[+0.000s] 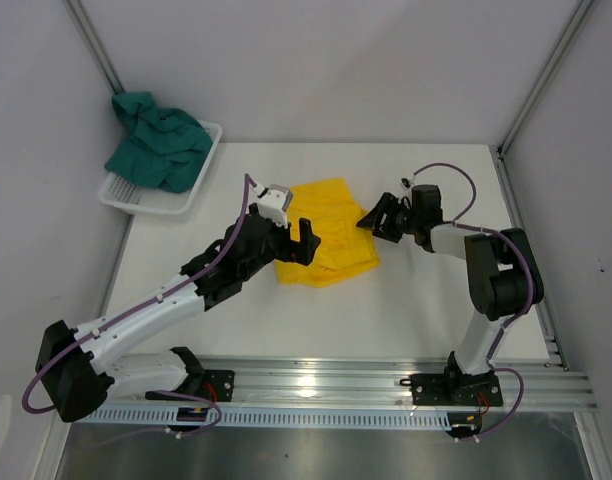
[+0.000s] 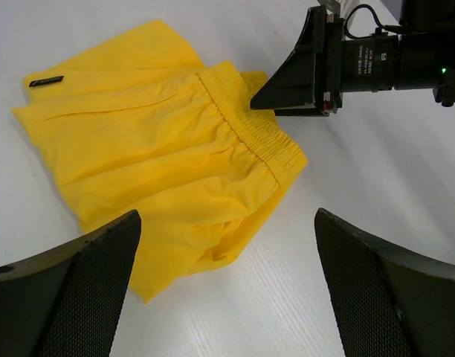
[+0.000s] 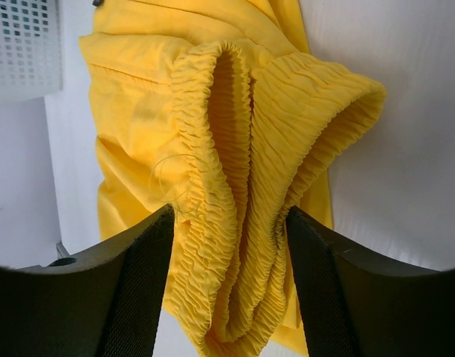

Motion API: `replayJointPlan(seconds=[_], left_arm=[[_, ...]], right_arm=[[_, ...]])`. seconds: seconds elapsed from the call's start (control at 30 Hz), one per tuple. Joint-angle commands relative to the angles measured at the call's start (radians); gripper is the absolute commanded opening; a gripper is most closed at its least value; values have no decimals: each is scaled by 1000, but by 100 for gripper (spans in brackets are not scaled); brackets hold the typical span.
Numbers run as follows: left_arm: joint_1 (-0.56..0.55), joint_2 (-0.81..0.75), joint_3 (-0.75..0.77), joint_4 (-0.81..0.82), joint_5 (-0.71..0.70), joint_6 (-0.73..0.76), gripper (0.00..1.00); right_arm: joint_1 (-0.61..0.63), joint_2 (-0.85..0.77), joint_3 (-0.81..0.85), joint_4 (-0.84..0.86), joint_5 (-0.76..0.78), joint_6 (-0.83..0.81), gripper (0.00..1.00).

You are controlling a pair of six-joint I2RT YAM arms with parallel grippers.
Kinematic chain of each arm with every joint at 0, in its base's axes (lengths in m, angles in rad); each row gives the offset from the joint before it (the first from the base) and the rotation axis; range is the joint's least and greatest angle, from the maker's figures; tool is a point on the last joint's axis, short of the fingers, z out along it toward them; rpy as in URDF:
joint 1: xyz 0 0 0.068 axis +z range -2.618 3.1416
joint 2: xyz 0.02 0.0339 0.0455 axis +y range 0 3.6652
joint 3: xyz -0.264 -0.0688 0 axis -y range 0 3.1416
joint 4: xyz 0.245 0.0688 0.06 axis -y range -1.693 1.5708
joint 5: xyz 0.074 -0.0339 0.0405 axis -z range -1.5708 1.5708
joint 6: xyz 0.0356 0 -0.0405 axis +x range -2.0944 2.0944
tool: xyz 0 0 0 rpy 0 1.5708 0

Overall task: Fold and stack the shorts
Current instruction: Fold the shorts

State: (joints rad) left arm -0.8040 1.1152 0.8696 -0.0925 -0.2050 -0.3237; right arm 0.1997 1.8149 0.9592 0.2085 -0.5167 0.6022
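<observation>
The yellow shorts [image 1: 326, 232] lie crumpled on the white table, logo tag at their far corner [image 2: 46, 81]. My right gripper [image 1: 369, 220] is at their right edge, closing on the bunched elastic waistband [image 3: 235, 149], whose folds fill the gap between both pads [image 3: 149, 268]. That gripper [image 2: 256, 103] also shows in the left wrist view, its tips at the waistband. My left gripper [image 1: 304, 243] hovers over the shorts' near-left edge, jaws wide open with only a fabric corner and table between them [image 2: 226, 223]. The dark teal shorts [image 1: 158, 140] sit heaped in the basket.
The white mesh basket [image 1: 136, 200] stands at the table's back left corner, also showing in the right wrist view [image 3: 27, 44]. A metal rail [image 1: 336, 385] carrying both arm bases runs along the near edge. Pale walls close in the left, back and right.
</observation>
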Motion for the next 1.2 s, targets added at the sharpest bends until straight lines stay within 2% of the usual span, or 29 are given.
replayJointPlan(seconds=[0.0, 0.4, 0.5, 0.53, 0.63, 0.8, 1.0, 1.17], left_arm=[[9, -2, 20, 13, 10, -2, 99], [9, 5, 11, 14, 10, -3, 99], [11, 0, 8, 13, 9, -6, 99], [11, -3, 5, 13, 7, -6, 99], [14, -18, 3, 1, -2, -6, 99], [20, -37, 0, -15, -8, -9, 99], [22, -44, -17, -21, 1, -12, 99], [22, -63, -52, -15, -17, -23, 99]], right_arm=[[-6, 17, 0, 100, -52, 25, 63], [6, 181, 21, 253, -138, 93, 49], [15, 150, 23, 244, -108, 70, 36], [17, 138, 21, 227, -95, 61, 26], [33, 69, 13, 165, -27, 5, 16], [84, -63, 15, 36, 166, -117, 9], [119, -149, 7, 16, 187, -140, 6], [187, -183, 84, -101, 273, -199, 10]])
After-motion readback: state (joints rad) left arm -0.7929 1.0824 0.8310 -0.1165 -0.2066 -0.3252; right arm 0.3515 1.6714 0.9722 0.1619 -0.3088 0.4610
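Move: The right hand, half open, already straddles the gathered waistband of the yellow shorts; the bit to be pinched lies about 1 cm ahead, 2 cm to its left and 3 cm below. The waistband's near end is some 9 cm back and 1 cm to the right, and the shorts' far corner about 11 cm ahead and 6 cm left, both on the table. From the left hand that pinching spot is roughly 14 cm ahead, 14 cm right and 19 cm below. The right hand eases a couple of centimetres to its left and dips about 3 cm into the bunched waistband, closing its fingers from well open to nearly shut so that they pinch the gathered folds. Keeping that pinch, it draws straight up about 7 cm with a further slight drift left and back, rolling some 20 degrees about the line of its fingers so that its left side drops. ##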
